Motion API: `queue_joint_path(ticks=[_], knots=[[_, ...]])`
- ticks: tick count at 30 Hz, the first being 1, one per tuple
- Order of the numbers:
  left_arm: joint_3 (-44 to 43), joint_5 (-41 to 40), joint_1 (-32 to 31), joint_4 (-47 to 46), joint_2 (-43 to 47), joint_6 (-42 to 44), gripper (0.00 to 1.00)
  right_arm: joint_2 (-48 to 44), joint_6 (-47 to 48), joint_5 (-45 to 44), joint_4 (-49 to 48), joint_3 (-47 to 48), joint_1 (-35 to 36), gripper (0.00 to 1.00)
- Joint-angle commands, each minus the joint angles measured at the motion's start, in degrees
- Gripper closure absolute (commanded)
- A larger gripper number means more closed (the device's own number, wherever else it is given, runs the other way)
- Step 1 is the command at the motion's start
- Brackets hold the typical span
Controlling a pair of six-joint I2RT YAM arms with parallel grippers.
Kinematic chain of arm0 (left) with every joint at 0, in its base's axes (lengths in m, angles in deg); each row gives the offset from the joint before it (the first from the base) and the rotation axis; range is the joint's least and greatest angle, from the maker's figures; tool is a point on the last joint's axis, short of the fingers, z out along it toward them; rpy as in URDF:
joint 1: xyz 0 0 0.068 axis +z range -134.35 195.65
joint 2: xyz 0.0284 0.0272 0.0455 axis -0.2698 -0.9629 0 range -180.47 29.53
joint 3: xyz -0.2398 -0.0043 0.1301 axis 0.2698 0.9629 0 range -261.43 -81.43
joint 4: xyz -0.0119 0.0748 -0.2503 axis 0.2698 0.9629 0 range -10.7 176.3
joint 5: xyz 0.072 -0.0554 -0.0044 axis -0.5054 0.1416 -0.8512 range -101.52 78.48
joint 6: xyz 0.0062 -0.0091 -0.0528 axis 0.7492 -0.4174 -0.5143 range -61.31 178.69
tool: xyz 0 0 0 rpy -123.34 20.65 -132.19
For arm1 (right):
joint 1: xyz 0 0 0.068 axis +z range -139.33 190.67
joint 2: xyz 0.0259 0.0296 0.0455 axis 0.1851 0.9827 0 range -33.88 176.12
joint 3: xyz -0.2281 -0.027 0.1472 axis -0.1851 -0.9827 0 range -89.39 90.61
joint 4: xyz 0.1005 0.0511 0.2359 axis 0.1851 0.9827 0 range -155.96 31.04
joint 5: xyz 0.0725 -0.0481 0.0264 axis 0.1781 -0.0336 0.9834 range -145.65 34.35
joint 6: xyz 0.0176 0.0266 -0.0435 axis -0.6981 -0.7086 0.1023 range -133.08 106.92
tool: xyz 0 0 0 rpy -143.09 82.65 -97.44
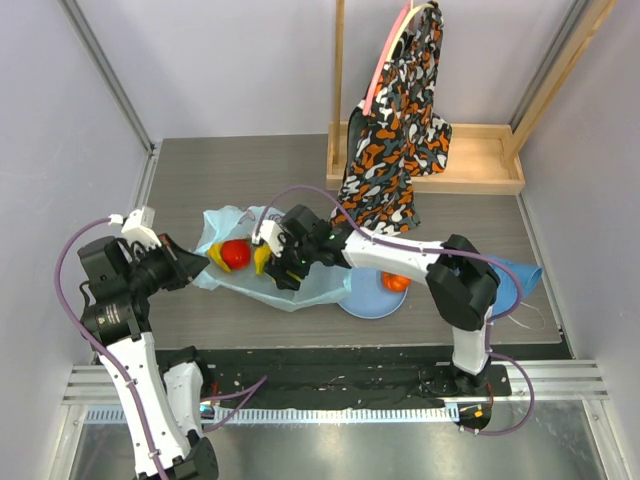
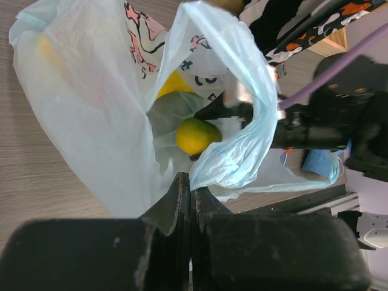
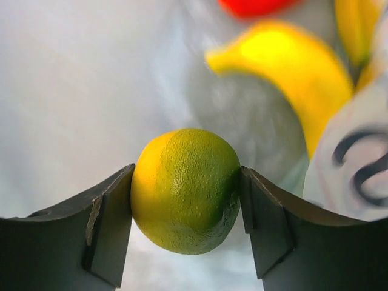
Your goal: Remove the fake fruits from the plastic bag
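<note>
The light-blue plastic bag lies on the table with its mouth open, and it fills the left wrist view. My left gripper is shut on the bag's rim. My right gripper reaches inside the bag and is shut on the green round fruit, which also shows in the left wrist view. The yellow banana bunch and the red round fruit lie deeper in the bag. The orange ribbed fruit sits on the pale-blue plate.
A patterned orange, black and white cloth hangs from a wooden stand over a wooden tray at the back right. A solid blue cloth lies behind the right arm's elbow.
</note>
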Motion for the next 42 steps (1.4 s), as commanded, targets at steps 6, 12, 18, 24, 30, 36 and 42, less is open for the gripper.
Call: queue_joint_path(ticks=[6,12,18,24,30,36,42], knots=[[0.0,2.0,0.6,-2.1,0.0,-1.4,1.00,-13.0,-10.5,19.6,3.4,12.2,0.1,0.57],[-1.0,1.6,0.7,-2.0,0.0,-0.9,1.00,-22.6,-1.5,17.8,17.7,10.1,-0.7,0.59],[-0.9,0.9,0.7,-2.1,0.5,-0.5,1.00,-36.3,5.0,7.5,29.4,0.6,-9.6,0.60],[-0.8,1.3,0.6,-2.8,-0.2,-0.8,1.00,-41.1,13.2,-7.0,27.1,-10.5,-19.0,0.60],[-2.1,1.3,0.7,-3.0,-1.7,-0.7,1.00,-36.6,20.1,-13.0,14.1,-21.8,-19.8,0.61],[-2.4,0.5,0.8,-2.7,-1.6,-0.2,1.00,-28.6,23.0,-16.2,2.1,-25.7,-19.7,0.62],[-2.2,0.3,1.4,-1.6,-1.4,0.2,1.00,-23.2,23.4,-16.9,-1.3,-25.1,-19.8,0.61]])
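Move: The right hand already holds the green-yellow fruit in the bag; the plate it will go to has its middle about 21 cm to the right, straight across and 5 cm lower. The orange fruit on the plate lies some 27 cm right and level, the banana left in the bag about 7 cm left and 6 cm ahead, the red fruit 14 cm left and 7 cm ahead. From the left hand the plate is some 39 cm right, 9 cm ahead and far below. Keeping its grip on the green-yellow fruit, the right hand rises steeply out of the bag by about 21 cm, drawing back a little, then swings right over the bag's near-plate edge and sinks as it comes forward, ending some 23 cm right of its start over the plate's far right part, just ahead of the orange fruit. On the way down the fingers tip some 20 degrees steeper, still closed on the fruit, while the left hand stays almost in place and keeps its pinch on the bag's edge. ##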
